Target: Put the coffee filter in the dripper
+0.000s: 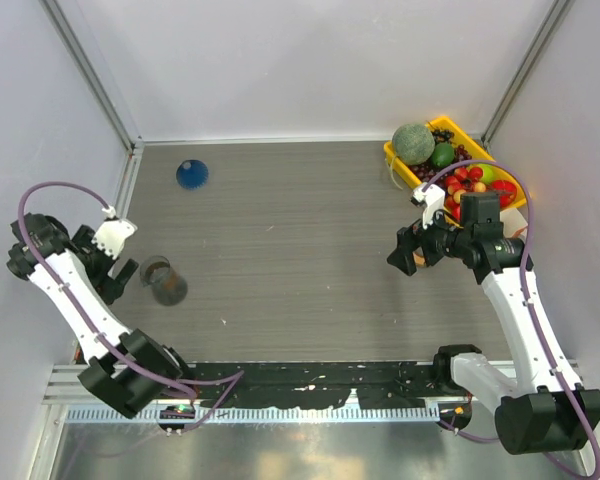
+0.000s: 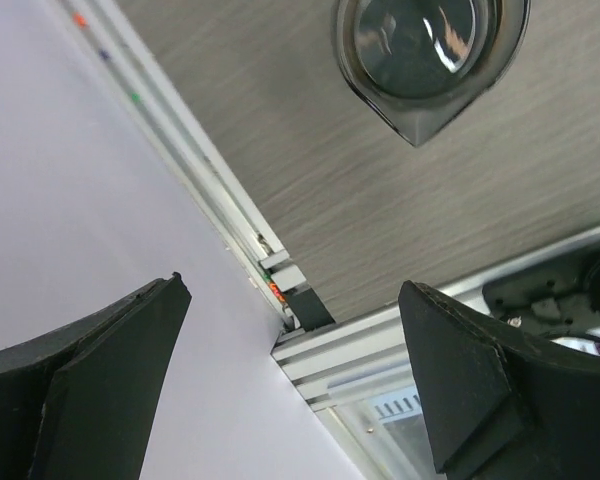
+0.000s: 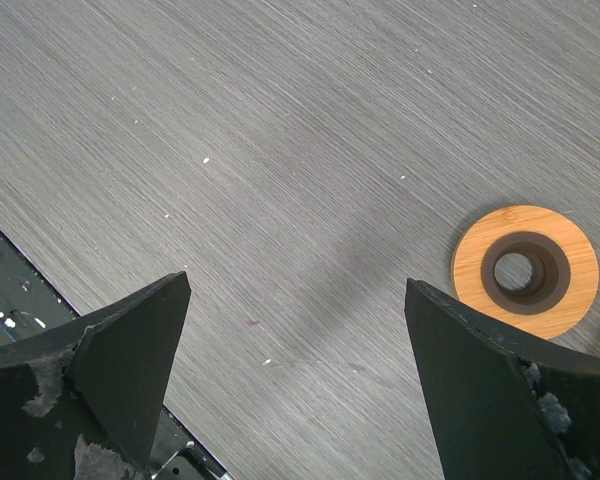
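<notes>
The dripper [image 1: 192, 174], a small dark blue cone, stands at the far left of the table, apart from both arms. No coffee filter shows in any view. My left gripper [image 1: 123, 277] hangs open at the table's left edge, just left of a clear glass jug [image 1: 163, 281]. In the left wrist view its fingers [image 2: 100, 370] stand wide with nothing between them, and the jug [image 2: 430, 60] lies beyond them. My right gripper [image 1: 405, 255] is open over the right half of the table, empty, its midpoint [image 3: 295, 370] above bare tabletop.
A flat orange-brown wooden ring with a dark centre [image 3: 525, 271] lies on the table right of the right fingers. A yellow tray [image 1: 392, 152] of fruit sits at the back right. The white side wall [image 2: 90, 200] and metal frame rail [image 2: 320, 350] are close to the left gripper.
</notes>
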Robot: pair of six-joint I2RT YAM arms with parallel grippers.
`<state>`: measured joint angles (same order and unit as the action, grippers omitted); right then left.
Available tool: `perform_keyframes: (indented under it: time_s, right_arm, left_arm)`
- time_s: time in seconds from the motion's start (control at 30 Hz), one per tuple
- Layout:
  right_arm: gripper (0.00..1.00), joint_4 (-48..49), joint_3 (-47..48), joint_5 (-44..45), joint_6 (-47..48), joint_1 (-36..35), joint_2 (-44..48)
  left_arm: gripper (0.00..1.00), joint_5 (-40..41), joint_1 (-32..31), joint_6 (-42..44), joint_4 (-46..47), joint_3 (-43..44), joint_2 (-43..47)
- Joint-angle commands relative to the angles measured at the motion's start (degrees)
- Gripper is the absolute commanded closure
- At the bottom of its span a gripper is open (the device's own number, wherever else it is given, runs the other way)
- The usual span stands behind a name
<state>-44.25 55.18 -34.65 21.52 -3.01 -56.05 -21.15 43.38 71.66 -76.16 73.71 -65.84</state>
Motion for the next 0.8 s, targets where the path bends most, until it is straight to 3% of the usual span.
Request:
perform_keyframes:
  time_s: [0.0,0.2,0.43,0.77]
  right_arm:
    - [0.04,0.9,2.3,-0.6,-0.1,-0.5,-0.3]
    - [0.05,0.8,2.4,-0.2,-0.2,-0.9,-0.5]
    - [0.05,0.9,2.2,0.2,-0.4,-0.9,-0.6]
    - [0.05,-0.2,2.4,1.7,-0.3,-0.9,0.6]
  left_arm:
    - [0.01,3.2,1.0,10.6,-9.3,-4.1,-2.9]
    - [0.01,-1.5,0.7,5.8,-9.3,-7.0,-8.3]
    - [0.01,-5.8,-2.9,-3.3,2.1,-16.4,-5.7]
    - [0.01,-6.0,-11.9,-21.7,18.4,-20.1,-3.5]
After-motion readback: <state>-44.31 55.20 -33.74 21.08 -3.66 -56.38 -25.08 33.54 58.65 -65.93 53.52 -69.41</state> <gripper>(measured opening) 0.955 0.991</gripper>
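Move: The glass pitcher stands some 8 cm to the left hand's right, about 2 cm farther out, and its middle is roughly 16 cm lower. Beyond it on the table, some 23 cm ahead of that hand and 13 cm to its right, sits the blue dish, about 19 cm lower. From the right hand the pitcher lies about 43 cm to the left and 4 cm nearer the base, some 16 cm below. The left hand drops about 10 cm with its fingers wide open, first nearly straight down beside the glass pitcher and easing back a little, then swinging some 6 cm right towards it while the descent tapers off. Its wrist rolls the left side down so the fingertips swing right by some 15 to 20 degrees, and it finishes with a level 2 to 3 cm forward that brings the open fingers close in at the near side of the pitcher's rim, with no grip yet. ##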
